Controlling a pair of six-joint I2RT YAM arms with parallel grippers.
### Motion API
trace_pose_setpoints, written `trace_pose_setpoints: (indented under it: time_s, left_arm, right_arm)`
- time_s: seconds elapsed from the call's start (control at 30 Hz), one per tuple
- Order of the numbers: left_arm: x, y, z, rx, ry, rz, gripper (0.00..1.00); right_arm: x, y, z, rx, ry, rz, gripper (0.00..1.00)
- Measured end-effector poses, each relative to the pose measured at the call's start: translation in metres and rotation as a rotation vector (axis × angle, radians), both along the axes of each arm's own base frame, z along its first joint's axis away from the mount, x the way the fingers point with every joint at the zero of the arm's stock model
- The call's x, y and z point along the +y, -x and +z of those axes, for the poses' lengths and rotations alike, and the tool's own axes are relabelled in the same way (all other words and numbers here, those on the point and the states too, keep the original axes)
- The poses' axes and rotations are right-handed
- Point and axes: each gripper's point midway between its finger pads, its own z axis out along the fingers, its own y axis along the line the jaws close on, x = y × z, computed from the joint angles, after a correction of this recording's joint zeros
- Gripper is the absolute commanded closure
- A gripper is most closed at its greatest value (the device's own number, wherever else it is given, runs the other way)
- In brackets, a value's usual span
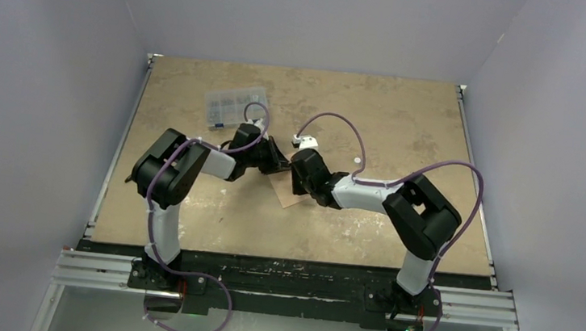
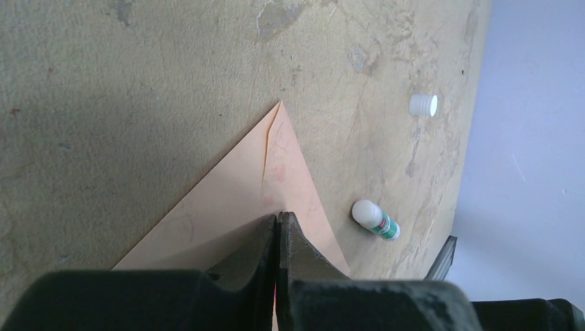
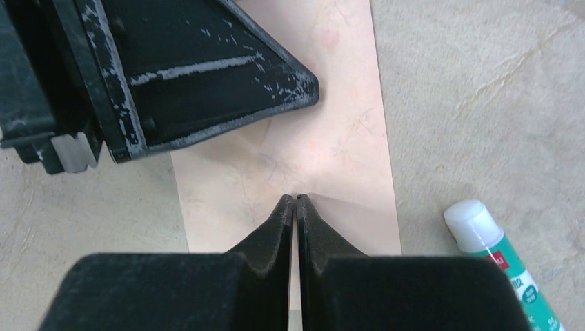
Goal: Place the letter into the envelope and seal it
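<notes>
A salmon-pink envelope (image 1: 291, 197) lies flat on the table between the two arms, with its flap down. In the left wrist view the envelope (image 2: 234, 186) shows a pointed corner and a crease. My left gripper (image 2: 278, 215) is shut, its tips resting on the paper. In the right wrist view the envelope (image 3: 331, 138) runs under my right gripper (image 3: 295, 198), whose jaws stand together with their tips on the paper. The left gripper's fingers (image 3: 207, 69) come in from the upper left and touch the same sheet. The letter is out of view.
A glue stick (image 2: 376, 221) with a green label lies uncapped just right of the envelope, and shows again as the glue stick (image 3: 497, 255) in the right wrist view. Its white cap (image 2: 423, 105) stands farther off. A clear plastic box (image 1: 236, 105) sits at the back left.
</notes>
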Motion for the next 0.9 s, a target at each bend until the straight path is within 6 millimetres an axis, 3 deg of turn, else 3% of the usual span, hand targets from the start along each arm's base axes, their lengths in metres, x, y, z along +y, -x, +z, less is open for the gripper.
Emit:
trace_pose_setpoints:
  time_s: [0.27,0.53,0.63,0.73,0.83,0.9]
  left_arm:
    - [-0.001,-0.001,0.001,0.006,-0.008,-0.007,1.0]
    - [-0.003,-0.004,0.006,0.021,-0.03,-0.032,0.99]
    - [-0.002,-0.002,0.009,0.03,-0.047,-0.044,0.9]
    - [-0.001,0.004,0.021,0.034,-0.047,-0.059,0.82]
    - [-0.002,0.005,0.052,-0.011,-0.026,-0.063,0.77]
    - [-0.001,0.005,0.077,-0.064,-0.01,-0.065,0.71]
  right_arm:
    - [-0.01,0.009,0.0,0.046,0.01,-0.051,0.95]
    - [-0.034,0.029,0.007,0.123,0.097,-0.06,0.92]
    - [-0.036,0.023,0.028,0.113,0.087,-0.065,0.9]
    - [-0.034,0.006,0.062,0.063,0.028,-0.088,0.79]
    - [-0.042,-0.014,0.096,-0.002,-0.035,-0.139,0.71]
    - [-0.054,-0.023,0.108,-0.027,-0.051,-0.179,0.63]
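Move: The sealed envelope lies right under both sets of fingertips, its middle about 2 cm ahead and 2 cm left of the right gripper, and roughly 3 cm back and 1 cm right of the left one, a centimetre below each. The glue stick lies some 8 cm right of the right gripper and 2 cm farther out. The white cap stands about 15 cm to that gripper's right and 9 cm ahead. Keep the left fingertips on the envelope while you draw the nearly shut right fingertips back and to the right across it, some 4 cm towards its near end. Then lift both grippers clear, the right about 11 cm, swinging forward and farther right as it rises, the left nearly straight up about 8 cm, and part both sets of fingers a little on the way. ##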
